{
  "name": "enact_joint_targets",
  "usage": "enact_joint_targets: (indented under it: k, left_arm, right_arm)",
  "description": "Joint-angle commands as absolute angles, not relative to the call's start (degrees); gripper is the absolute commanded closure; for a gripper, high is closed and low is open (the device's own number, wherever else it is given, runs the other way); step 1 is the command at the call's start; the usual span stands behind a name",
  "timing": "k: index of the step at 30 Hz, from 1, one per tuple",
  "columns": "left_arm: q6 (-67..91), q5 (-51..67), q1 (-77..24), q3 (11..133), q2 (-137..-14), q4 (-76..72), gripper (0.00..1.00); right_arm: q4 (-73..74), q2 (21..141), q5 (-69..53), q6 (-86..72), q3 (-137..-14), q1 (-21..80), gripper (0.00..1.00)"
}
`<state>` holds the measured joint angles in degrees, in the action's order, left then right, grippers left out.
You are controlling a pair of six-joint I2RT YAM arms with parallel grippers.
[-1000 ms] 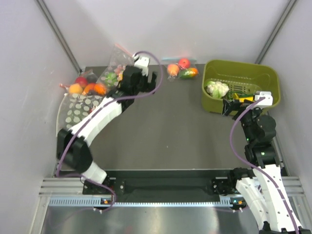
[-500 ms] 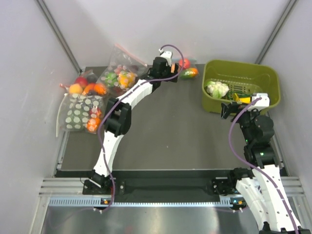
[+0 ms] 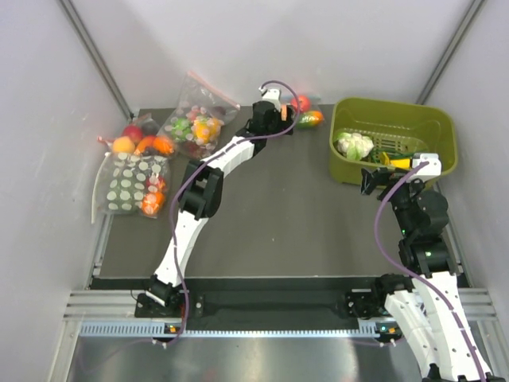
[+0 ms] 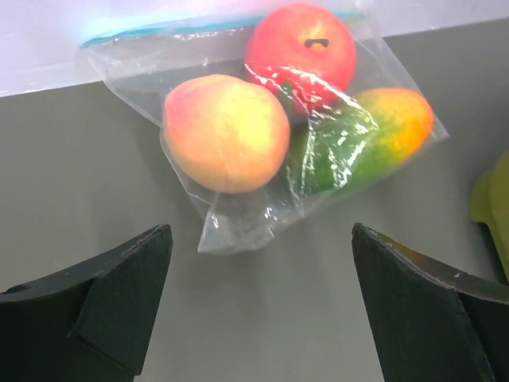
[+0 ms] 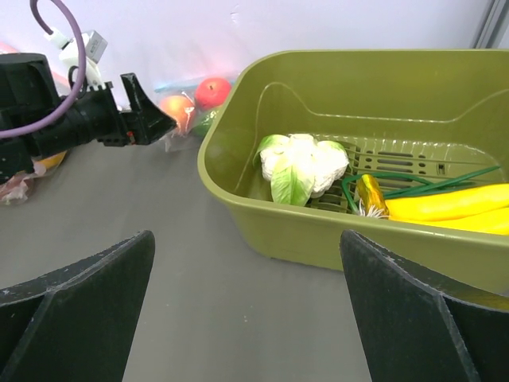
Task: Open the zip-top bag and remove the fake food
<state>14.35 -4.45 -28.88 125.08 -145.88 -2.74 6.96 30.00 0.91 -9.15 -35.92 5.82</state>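
Note:
The zip-top bag [image 4: 238,216] lies on the dark table against the back wall, its light-blue zip strip [image 4: 159,30] at the far side. Inside it is the fake food: a red round fruit [image 4: 301,46], a peach-orange one [image 4: 227,131] and a green-and-orange one [image 4: 362,143]. My left gripper [image 4: 260,239] is open, just short of the bag's near corner, with nothing between its fingers. From above, the left gripper [image 3: 285,119] covers the bag's [image 3: 312,118] left part. My right gripper [image 5: 246,239] is open and holds nothing in front of the green bin.
The olive-green bin [image 3: 433,121] at the back right holds a cauliflower [image 5: 306,163] and yellow pieces [image 5: 445,203]. A clear bag with a pink-red zip [image 3: 195,121], a white-dotted bag [image 3: 131,183] and another bag of fruit [image 3: 139,142] lie at the back left.
My left arm has swung right from the bags at the back left to the zip-top bag at the back middle. The right arm has barely moved.

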Motion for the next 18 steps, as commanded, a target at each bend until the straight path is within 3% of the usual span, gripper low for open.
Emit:
enact_joint_targets:
  k: [1,12,18]
  left_arm:
    - [16.17,-6.68,-28.57,128.32,-148.27,-9.67,0.01]
    - [15.47,-9.93,-28.04,132.80,-154.24,-13.53,0.03]
    - [17.05,-9.23,-27.07,132.98,-155.65,-15.73,0.31]
  right_arm:
    - [5.98,29.71,0.18,-8.79,-35.95,5.71,0.00]
    - [5.80,29.18,0.26,-8.35,-35.16,5.71,0.00]
    - [5.80,29.53,0.44,-8.09,-34.98,5.71,0.00]
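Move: The zip-top bag with the peach, tomato and mango lies about 8 cm ahead of the left hand, 4 cm to its right and 7 cm below. The left-hand fruit bag stands some 26 cm left and 4 cm farther out, the green basket roughly 36 cm right and 3 cm back. From the right hand the zip-top bag is about 43 cm ahead, 18 cm left and 24 cm below. The left hand sinks and reaches forward about 5 cm towards the bag's near corner, fingers starting to close. ##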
